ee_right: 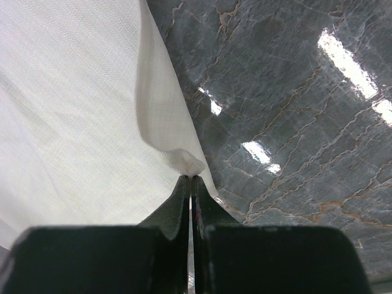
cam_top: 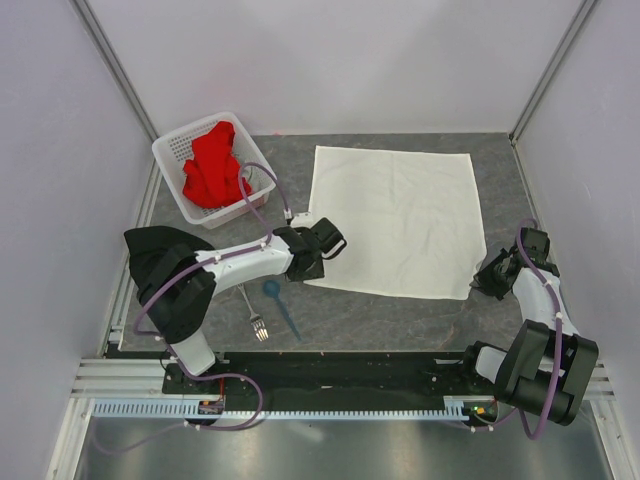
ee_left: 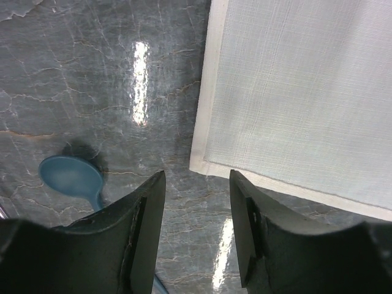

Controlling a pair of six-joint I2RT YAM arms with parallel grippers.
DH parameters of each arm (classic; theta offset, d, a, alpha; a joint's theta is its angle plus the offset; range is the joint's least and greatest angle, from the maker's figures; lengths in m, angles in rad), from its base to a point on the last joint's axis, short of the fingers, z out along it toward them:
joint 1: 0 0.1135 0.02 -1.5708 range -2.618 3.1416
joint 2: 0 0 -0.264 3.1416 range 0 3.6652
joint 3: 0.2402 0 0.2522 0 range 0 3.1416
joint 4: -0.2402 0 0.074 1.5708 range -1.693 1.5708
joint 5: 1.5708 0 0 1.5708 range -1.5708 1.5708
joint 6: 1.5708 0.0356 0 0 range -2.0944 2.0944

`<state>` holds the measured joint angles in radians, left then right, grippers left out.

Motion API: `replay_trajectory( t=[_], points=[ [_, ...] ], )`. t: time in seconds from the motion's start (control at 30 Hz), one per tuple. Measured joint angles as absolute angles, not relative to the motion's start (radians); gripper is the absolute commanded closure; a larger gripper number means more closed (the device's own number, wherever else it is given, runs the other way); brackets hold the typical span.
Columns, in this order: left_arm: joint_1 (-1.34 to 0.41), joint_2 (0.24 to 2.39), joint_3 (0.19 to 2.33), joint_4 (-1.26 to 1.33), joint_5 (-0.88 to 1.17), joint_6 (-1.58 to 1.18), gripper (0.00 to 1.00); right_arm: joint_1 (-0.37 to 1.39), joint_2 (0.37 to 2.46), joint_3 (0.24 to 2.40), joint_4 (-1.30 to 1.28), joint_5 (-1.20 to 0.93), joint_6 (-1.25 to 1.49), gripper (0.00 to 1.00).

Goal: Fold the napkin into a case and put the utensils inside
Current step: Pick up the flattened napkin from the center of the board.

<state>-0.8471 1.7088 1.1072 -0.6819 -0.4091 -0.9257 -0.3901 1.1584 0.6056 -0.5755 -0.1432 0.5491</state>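
The cream-white napkin (cam_top: 395, 220) lies spread flat in one layer, not shaped as a case. My left gripper (cam_top: 333, 244) hovers open just off its near-left corner. In the left wrist view that gripper (ee_left: 197, 177) has bare table between its fingers, with the napkin's corner (ee_left: 294, 92) just ahead to the right. My right gripper (cam_top: 484, 283) is shut on the napkin's near-right corner. The right wrist view shows the gripper (ee_right: 191, 177) pinching a small bunch of the napkin (ee_right: 73, 122). The silver fork (cam_top: 256, 319) and blue spoon (cam_top: 281, 306) lie near the left arm; the spoon's bowl (ee_left: 70, 176) shows left of the fingers.
A white perforated basket (cam_top: 170, 150) holding a red cloth (cam_top: 212, 165) stands at the back left. A black cloth (cam_top: 150, 250) lies at the left edge beside the left arm. Walls enclose the table on three sides.
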Motion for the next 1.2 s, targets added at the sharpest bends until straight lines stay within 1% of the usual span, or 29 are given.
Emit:
replay_trajectory(
  t=[0.57, 0.67, 0.77, 0.8, 0.87, 0.9, 0.93, 1.03, 1.2],
  points=[
    [-0.847, 1.763, 1.107, -0.669, -0.395, -0.932, 0.45, -0.39, 1.153, 0.604, -0.576, -0.146, 0.549, 1.0],
    [-0.842, 1.768, 1.1, -0.648, -0.381, -0.937, 0.48, -0.39, 1.153, 0.604, -0.576, -0.146, 0.549, 1.0],
    [-0.832, 1.771, 1.084, -0.618, -0.365, -0.946, 0.55, -0.39, 1.153, 0.604, -0.576, -0.146, 0.549, 1.0],
    [-0.83, 1.77, 1.081, -0.611, -0.363, -0.949, 0.61, -0.39, 1.153, 0.604, -0.576, -0.146, 0.549, 1.0],
    [-0.82, 1.758, 1.06, -0.586, -0.361, -0.95, 0.73, -0.39, 1.153, 0.604, -0.576, -0.146, 0.549, 1.0],
    [-0.813, 1.746, 1.043, -0.572, -0.361, -0.952, 0.88, -0.39, 1.153, 0.604, -0.576, -0.146, 0.549, 1.0],
    [-0.808, 1.737, 1.03, -0.561, -0.359, -0.953, 0.92, -0.39, 1.153, 0.604, -0.576, -0.146, 0.549, 1.0],
    [-0.791, 1.711, 0.997, -0.522, -0.349, -0.956, 0.98, -0.39, 1.152, 0.604, -0.576, -0.161, 0.547, 1.0],
    [-0.775, 1.675, 0.988, -0.508, -0.335, -0.915, 0.98, -0.39, 1.112, 0.616, -0.597, -0.218, 0.527, 1.0]
  ],
)
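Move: Beneath the left hand's half-open fingers, about 3 cm down and 1 cm ahead, lies the napkin's near-left corner. The blue spoon is about 5 cm to that hand's left and 5 cm back, the fork some 13 cm left and 7 cm back, both roughly 4 cm lower. From the right hand, already pinching the napkin's near-right corner, the left corner is about 38 cm to the left, level with it, 3 cm lower. Sinking some 2.5 cm almost straight down onto the napkin's near-left corner, the left hand shuts its half-open fingers on the cloth and pinches it, then starts back up by about 1 cm, easing slightly forward. The right hand keeps its grip and waits, then at the very end lifts about 1.5 cm and shifts 1 cm left towards the other hand. ##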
